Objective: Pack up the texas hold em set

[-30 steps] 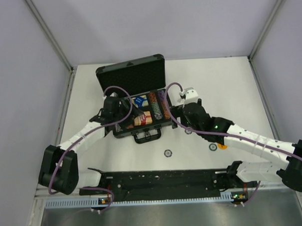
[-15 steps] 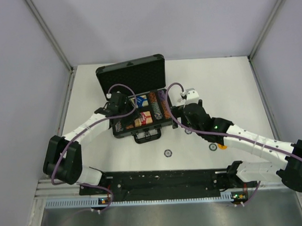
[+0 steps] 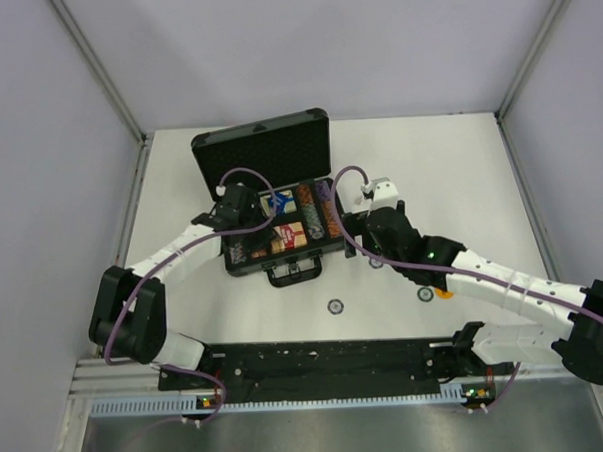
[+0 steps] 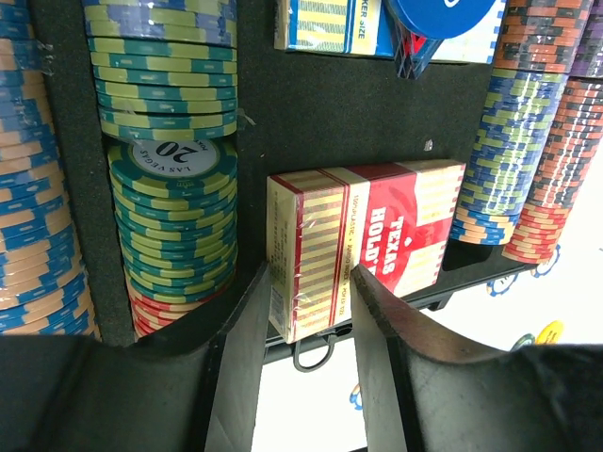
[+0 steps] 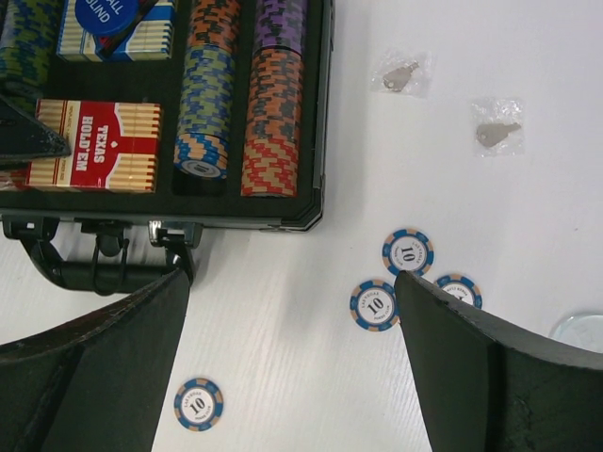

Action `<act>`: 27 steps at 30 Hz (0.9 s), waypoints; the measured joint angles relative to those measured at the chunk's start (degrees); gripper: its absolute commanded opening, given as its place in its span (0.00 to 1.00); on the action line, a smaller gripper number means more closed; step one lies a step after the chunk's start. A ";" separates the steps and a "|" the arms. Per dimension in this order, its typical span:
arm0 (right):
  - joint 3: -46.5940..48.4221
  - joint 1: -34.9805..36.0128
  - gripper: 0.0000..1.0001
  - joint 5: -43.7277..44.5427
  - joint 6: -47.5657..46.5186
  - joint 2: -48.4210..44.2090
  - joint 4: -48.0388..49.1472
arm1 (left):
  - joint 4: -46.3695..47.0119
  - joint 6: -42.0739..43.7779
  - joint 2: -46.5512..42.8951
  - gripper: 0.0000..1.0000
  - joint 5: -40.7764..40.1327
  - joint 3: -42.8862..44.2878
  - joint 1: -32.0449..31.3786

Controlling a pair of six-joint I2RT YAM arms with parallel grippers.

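Note:
The black briefcase [image 3: 263, 151] lies open, its lid up at the back. Its tray holds multicoloured chip rows [image 4: 174, 217], a red card deck [image 4: 377, 240] and a blue card deck [image 4: 339, 28]. My left gripper [image 4: 309, 275] hovers over the red deck's left end, jaws partly closed, a gap still showing and nothing gripped. My right gripper [image 5: 292, 278] stands wide open above the table just right of the case's front corner [image 5: 316, 212]. Loose blue chips [image 5: 376, 305] lie by its right finger and another chip [image 5: 199, 404] lies near its left finger.
Two small keys in clear bags [image 5: 400, 75] lie right of the case. A chip [image 3: 335, 307] and a further chip [image 3: 425, 294] beside an orange disc [image 3: 443, 291] lie on the table in front. The case handle [image 5: 94, 264] juts out toward the arms.
My left gripper has moved down slightly over the case's tray, and its jaws have narrowed. The right arm has not moved.

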 measured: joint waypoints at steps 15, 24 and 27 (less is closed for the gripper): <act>0.00 -0.37 0.89 -1.64 0.07 0.00 0.50 | -2.89 3.28 -2.69 0.38 -5.66 3.17 -0.92; 0.00 -0.44 0.89 -1.75 0.04 0.00 0.50 | -2.67 3.54 -1.33 0.22 -5.40 3.19 -0.96; 0.00 -0.46 0.89 -1.75 0.04 0.00 0.50 | -2.34 3.72 0.26 0.18 -5.27 3.19 -0.96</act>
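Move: The left hand, fingers half open, is over the left end of the red Texas Hold'em card box in the case; the box's middle is roughly 3 cm to its right, level with it fore and aft and 1 cm lower. The blue card box sits about 9 cm ahead, 1 cm right; the green chip row some 6 cm left and 2 cm ahead; the blue-green chip row 8 cm right, 4 cm ahead. From the right hand, the red box is about 17 cm left, 5 cm ahead, 10 cm below. Up first, the left hand comes away from the left end of the red card box by about 2.5 cm, easing a centimetre forward and a centimetre left and tipping slightly. There it draws its half-open fingers together to a narrow gap with nothing between them, and while they close sinks some 1.5 cm back towards that end of the box. ##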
